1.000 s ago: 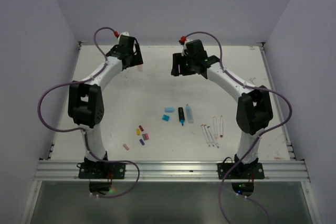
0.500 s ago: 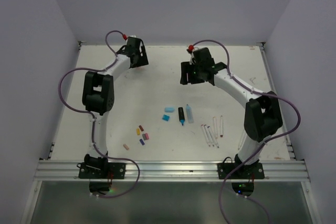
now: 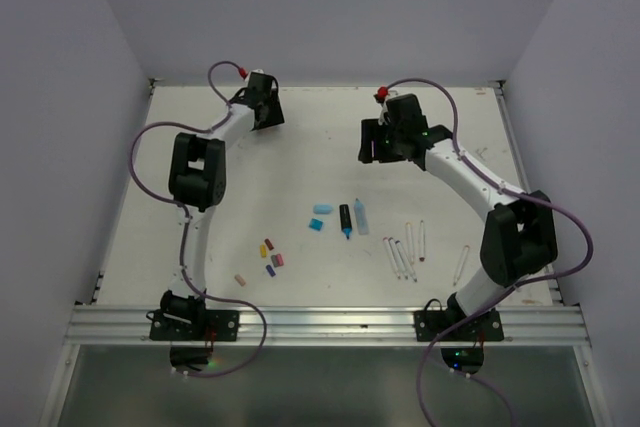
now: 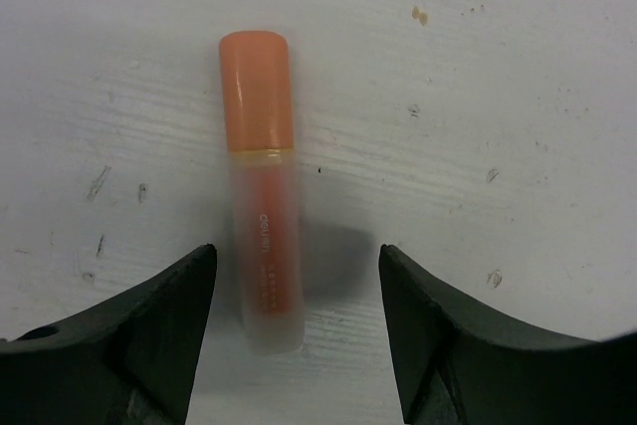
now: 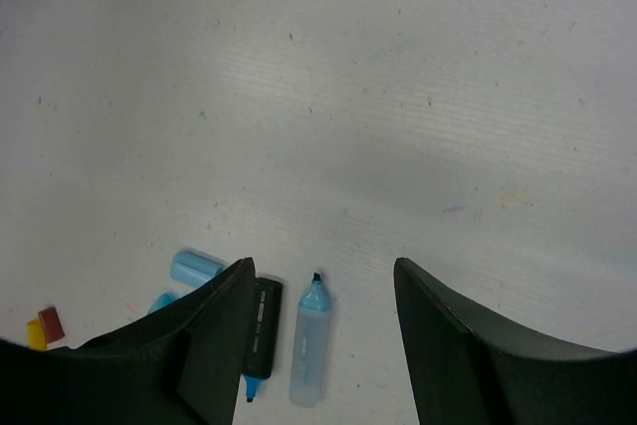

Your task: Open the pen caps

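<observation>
In the left wrist view an orange marker cap [image 4: 256, 92] sits on its frosted salmon marker body [image 4: 267, 256], lying flat on the table. My left gripper [image 4: 297, 281] is open with the body's near end between its fingers, closer to the left finger and touching neither. In the top view the left gripper [image 3: 264, 117] is at the back left and hides that marker. My right gripper [image 3: 384, 144] hangs open and holds nothing. Below it lie two blue caps [image 3: 321, 210], an uncapped black marker [image 3: 345, 219] and an uncapped light blue marker [image 3: 361, 217].
Several tiny coloured caps [image 3: 271, 255] lie left of the markers, a peach one [image 3: 240, 280] nearer the front. Thin white pens [image 3: 404, 251] lie to the right, one more [image 3: 461, 265] by the right arm. A raised rail [image 3: 525, 197] borders the table's right side.
The left arm's elbow has swung inward and its gripper has shifted slightly right at the back of the table. The right gripper has moved right and a little nearer.
</observation>
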Tool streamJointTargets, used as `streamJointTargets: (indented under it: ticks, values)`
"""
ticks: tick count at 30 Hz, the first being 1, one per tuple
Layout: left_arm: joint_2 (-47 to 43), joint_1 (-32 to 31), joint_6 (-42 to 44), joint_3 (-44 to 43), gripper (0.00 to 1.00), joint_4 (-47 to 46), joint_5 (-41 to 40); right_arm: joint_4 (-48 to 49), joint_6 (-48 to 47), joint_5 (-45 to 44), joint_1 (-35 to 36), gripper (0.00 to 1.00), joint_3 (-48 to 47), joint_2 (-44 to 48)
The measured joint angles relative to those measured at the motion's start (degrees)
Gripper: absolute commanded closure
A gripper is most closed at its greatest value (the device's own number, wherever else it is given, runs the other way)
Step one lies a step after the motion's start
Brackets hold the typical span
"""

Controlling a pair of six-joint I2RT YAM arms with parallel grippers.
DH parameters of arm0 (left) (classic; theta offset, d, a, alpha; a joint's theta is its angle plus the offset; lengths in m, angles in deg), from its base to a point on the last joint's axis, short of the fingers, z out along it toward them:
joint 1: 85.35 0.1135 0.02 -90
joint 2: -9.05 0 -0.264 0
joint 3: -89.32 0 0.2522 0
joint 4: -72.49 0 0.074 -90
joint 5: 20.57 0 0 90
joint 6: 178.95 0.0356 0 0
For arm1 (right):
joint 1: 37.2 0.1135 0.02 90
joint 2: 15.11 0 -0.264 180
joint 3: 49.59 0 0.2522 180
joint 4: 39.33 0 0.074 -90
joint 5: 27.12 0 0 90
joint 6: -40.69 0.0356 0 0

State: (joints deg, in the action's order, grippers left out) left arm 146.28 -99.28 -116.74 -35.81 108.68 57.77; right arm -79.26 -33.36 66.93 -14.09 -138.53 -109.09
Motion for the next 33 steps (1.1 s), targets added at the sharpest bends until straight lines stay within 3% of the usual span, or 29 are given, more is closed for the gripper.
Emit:
streamJointTargets:
  ticks: [16,17,20,22,24,25,26,28,33]
  values:
    - [1.1,-1.1,5.3,-1.4,0.45,3.1,-9.1,-0.2,-0.2,-1.1,-0.9,0.38,2.3,3.8]
    - [1.1,-1.4,5.9,-1.4,0.52,3.1,-9.6,-0.2,-0.3,-1.2,-0.9,0.38,2.4,4.0]
    - [1.1,-2.1,7.2,-1.4,0.60,3.1,-9.7,-0.2,-0.4,-1.6,-1.0,0.38,2.4,4.3]
    - [1.2,-2.3,7.8,-1.4,0.61,2.9,-9.3,-0.4,-0.4,-1.7,-1.1,0.38,2.6,4.7]
    - [1.2,-2.4,7.9,-1.4,0.69,2.7,-8.7,-0.6,-0.5,-1.8,-1.1,0.38,2.6,5.2]
    - [1.2,-2.3,7.9,-1.4,0.75,2.5,-8.1,-0.7,-0.6,-1.9,-1.1,0.38,2.7,5.6]
    - [1.2,-2.3,8.0,-1.4,0.88,2.3,-7.6,-0.9,-0.7,-2.1,-1.1,0.38,2.9,6.1]
    - [1.2,-2.3,8.2,-1.2,0.99,1.8,-6.6,-1.6,-0.8,-2.1,-1.1,0.38,3.2,7.3]
    - [-0.4,-1.8,8.5,2.3,1.00,-2.6,-4.0,-3.3,-1.0,-2.0,-1.1,0.38,3.3,9.1]
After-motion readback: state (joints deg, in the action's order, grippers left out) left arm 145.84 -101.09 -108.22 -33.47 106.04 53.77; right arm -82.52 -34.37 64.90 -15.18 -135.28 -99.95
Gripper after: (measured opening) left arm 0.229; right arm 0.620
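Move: The orange pen lies almost under the left hand, cap pointing forward, its middle about 3 cm ahead, 1 cm left and 1 cm below. Nothing else is close: the light-blue cap lies roughly 27 cm back and 17 cm right of the left hand, the black pen about 30 cm back and 23 cm right. From the right hand the orange pen is some 22 cm ahead, 32 cm left and 13 cm lower. The orange pen is pinched near its tail by the left fingers, which close from wide open; the left hand shifts about 2 cm left over the pen, then comes back right as they shut, rolling its left side up some 10 degrees. Meanwhile the right hand, empty and open, backs off to the right and rises about 3 cm, away from the pen. ##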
